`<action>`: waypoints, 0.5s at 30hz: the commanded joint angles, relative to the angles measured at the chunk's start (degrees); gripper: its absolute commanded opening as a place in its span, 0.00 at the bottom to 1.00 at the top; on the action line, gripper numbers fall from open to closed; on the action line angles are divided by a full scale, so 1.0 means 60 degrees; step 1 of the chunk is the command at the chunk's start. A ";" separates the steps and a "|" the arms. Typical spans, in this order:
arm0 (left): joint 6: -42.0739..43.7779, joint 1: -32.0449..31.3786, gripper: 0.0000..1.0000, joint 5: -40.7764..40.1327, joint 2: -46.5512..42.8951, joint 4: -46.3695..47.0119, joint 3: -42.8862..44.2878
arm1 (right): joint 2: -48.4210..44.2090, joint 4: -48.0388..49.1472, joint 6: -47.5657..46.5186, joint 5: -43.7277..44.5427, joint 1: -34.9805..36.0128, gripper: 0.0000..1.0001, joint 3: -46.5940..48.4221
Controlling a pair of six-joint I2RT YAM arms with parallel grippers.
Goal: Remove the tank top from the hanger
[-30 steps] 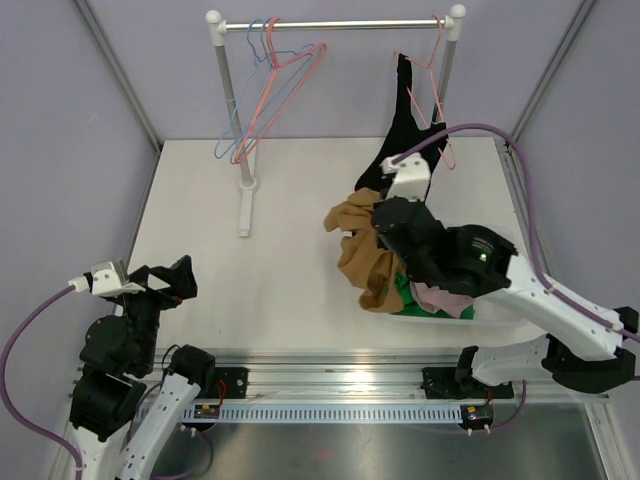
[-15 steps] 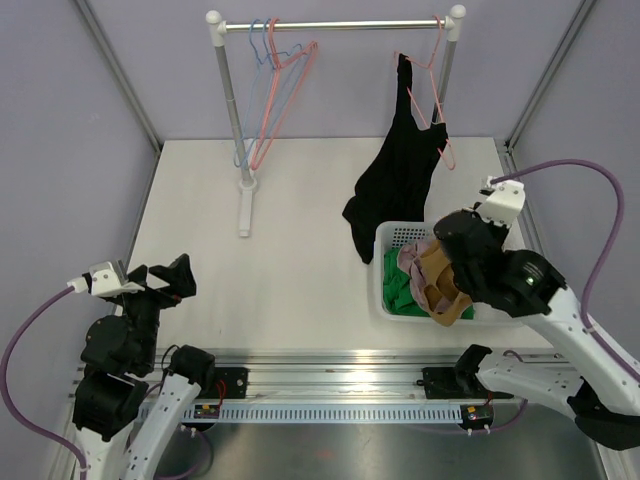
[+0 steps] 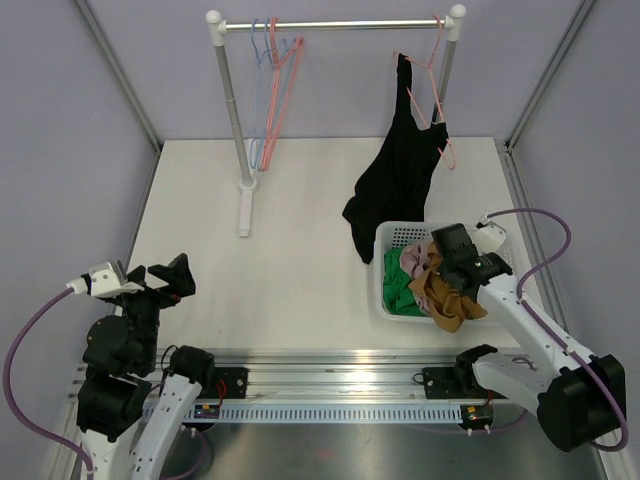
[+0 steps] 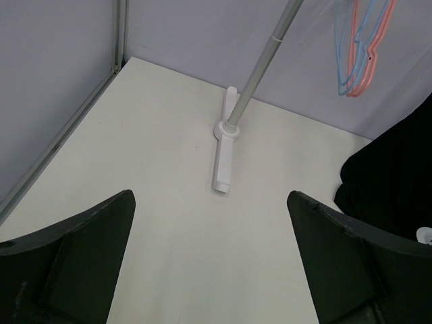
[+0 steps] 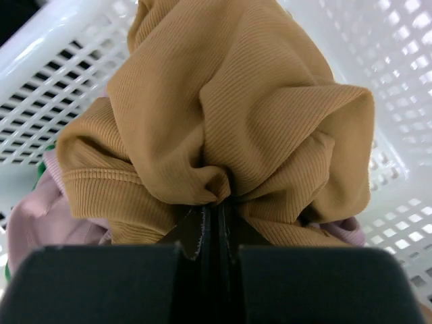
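A black tank top (image 3: 400, 170) hangs from a pink hanger (image 3: 446, 150) at the right end of the rail, its hem draping down beside a white basket (image 3: 400, 235). My right gripper (image 3: 443, 283) sits over that basket, shut on a bunched tan ribbed garment (image 3: 447, 303). In the right wrist view the gripper (image 5: 217, 206) pinches the tan garment (image 5: 236, 108) tight above the basket's mesh (image 5: 54, 81). My left gripper (image 3: 165, 278) hovers at the near left, open and empty (image 4: 209, 202). The black tank top (image 4: 391, 169) shows at the left wrist view's right edge.
The rail (image 3: 330, 24) rests on two grey posts; the left post (image 3: 235, 110) stands on a foot (image 3: 245, 210). Spare pink and blue hangers (image 3: 272, 80) hang at the rail's left end. Green clothes (image 3: 400, 290) and a pink piece (image 3: 412, 262) lie in the basket.
My right arm swung the tan garment from left of the basket rightward, then drew in and lowered it over the basket. The spare hangers swung back toward the post. The left arm stayed put.
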 commanded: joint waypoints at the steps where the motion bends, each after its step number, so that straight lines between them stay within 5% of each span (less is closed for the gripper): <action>1: 0.0086 0.0053 0.99 0.0168 -0.0007 0.0514 0.0005 | 0.0367 0.1044 0.0848 -0.1345 -0.0701 0.00 -0.0049; 6: 0.0027 0.0053 0.99 0.0051 -0.0154 0.0426 0.0020 | 0.1554 0.0693 0.0234 -0.1800 -0.1011 0.00 0.0434; 9: 0.0012 0.0053 0.99 0.0109 -0.0154 0.0367 0.0035 | 0.1205 0.0036 -0.0279 -0.1116 -0.1011 0.10 0.0932; 11: -0.0002 0.0053 0.99 0.0168 -0.0125 0.0338 0.0049 | 0.0651 -0.0419 -0.0587 -0.0791 -0.1011 0.38 0.1327; 12: -0.0003 0.0053 0.99 0.0197 -0.0096 0.0323 0.0049 | 0.0473 -0.0580 -0.0646 -0.0543 -0.1011 0.63 0.1618; 13: -0.0017 0.0053 0.99 0.0212 0.0006 0.0323 0.0064 | 0.0326 -0.0857 -0.0777 -0.0439 -0.0997 0.77 0.1781; 15: -0.0032 0.0053 0.99 0.0197 0.0066 0.0294 0.0079 | 0.0003 -0.1210 -0.0910 -0.0161 -0.1011 0.83 0.2394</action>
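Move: The right hand is already inside the basket with the brown tank top pinched shut in its fingers. The basket's middle lies some 2 cm ahead, 2 cm left and 4 cm below. The pink top lies about 3 cm ahead and 8 cm left, the green one 1 cm back and 12 cm left, both around 5 cm lower. The black top hangs roughly 23 cm ahead and 12 cm left, higher up. From the left hand, the basket is about 10 cm ahead, 56 cm right and well below. Still pinching the brown tank top, the right hand pushes it about 2 cm down and as far forward into the basket. The fingers then spread wide and let go of the cloth as the hand turns back and rises nearly 5 cm from its lowest point, its attitude hardly changed. ##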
